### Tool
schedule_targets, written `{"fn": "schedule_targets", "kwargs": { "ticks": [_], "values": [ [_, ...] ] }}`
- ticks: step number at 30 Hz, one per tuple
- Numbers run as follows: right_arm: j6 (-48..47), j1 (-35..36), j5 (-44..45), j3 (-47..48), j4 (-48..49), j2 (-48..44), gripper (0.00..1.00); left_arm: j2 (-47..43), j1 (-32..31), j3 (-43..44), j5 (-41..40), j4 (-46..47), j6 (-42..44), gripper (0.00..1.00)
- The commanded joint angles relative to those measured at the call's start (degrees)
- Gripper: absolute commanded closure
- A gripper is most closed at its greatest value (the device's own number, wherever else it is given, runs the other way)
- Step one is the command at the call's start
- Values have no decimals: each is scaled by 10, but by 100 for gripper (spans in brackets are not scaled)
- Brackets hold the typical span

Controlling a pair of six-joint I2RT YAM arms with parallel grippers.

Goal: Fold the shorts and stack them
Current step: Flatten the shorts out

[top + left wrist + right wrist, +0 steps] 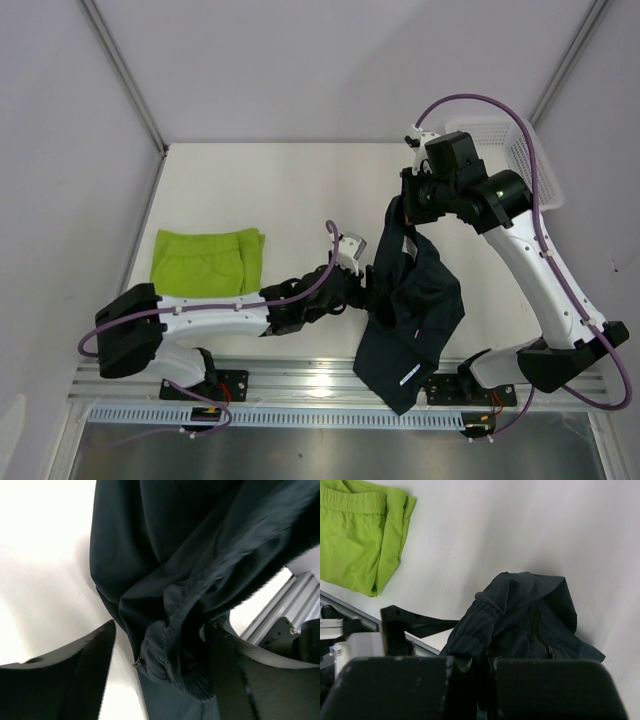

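The lime green shorts (208, 262) (360, 535) lie folded flat on the table's left side. My right gripper (408, 203) (487, 680) is shut on the waistband of the dark navy shorts (412, 300) (530, 615) and holds them up. The rest of these shorts hangs down and drapes over the table's near edge. My left gripper (362, 285) (160, 670) is at their left edge, well above the table. It is open, and a bunched fold of the dark fabric (170, 650) sits between its spread fingers (75, 680).
A white mesh basket (520, 150) stands at the back right corner, behind the right arm. The metal rail (300, 385) runs along the table's near edge. White walls close in the table on the left, back and right.
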Motion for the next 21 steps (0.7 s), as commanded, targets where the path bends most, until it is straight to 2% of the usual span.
{"fn": "schedule_targets", "kwargs": {
  "ticks": [1,2,3,7,9,10,12,13,14,17,19,21],
  "values": [
    [4,1,-12,11,23,-19,100,33,0,12,-9,36,-39,28],
    [4,1,-12,11,23,-21,100,37,0,12,-15,32,-47,37],
    [4,1,-12,10,23,-21,100,39,0,9,-18,32,-48,42],
    [2,-1,-11,8,23,-24,100,43,0,-2,-26,32,-55,47],
    [2,-2,-11,7,23,-25,100,41,0,-9,-29,34,-65,54],
    [2,-2,-10,6,23,-25,100,41,0,-12,-29,35,-67,61],
    [2,-4,-10,4,23,-26,100,40,0,-13,-33,28,-70,70],
    [2,-4,-10,2,22,-27,100,39,0,-13,-32,26,-67,88],
    [1,-5,-6,-1,23,-29,100,33,0,-12,-33,19,-67,99],
    [-2,-7,6,-17,24,-38,100,6,11,4,-72,-54,-65,100],
    [-6,-7,16,-36,27,-48,100,-50,31,28,-98,-144,-55,100],
    [-7,-7,36,-52,32,-55,100,-123,79,43,-108,-225,-45,100]
  ]
}}
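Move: The hanging free part of the dark shorts' waistband lies between the left hand's open fingers, about 3 cm below and 1 cm ahead and to the right of that hand. The right hand's grip on the band is some 9 cm ahead, 6 cm right and 14 cm above; the lower leg on the table is about 15 cm back, 6 cm right. The green shorts lie roughly 37 cm left and 7 cm ahead. From the right hand, the free part is about 8 cm back, 5 cm left and 17 cm below. Down some 3 cm goes the left hand, its wide fingers closing fully on the hanging waistband of the dark shorts; once they have pinched it, the hand draws off to the left by about 4 cm, edging forward too, away from the right hand. The right hand keeps its grip up high, giving about a centimetre at the end. ##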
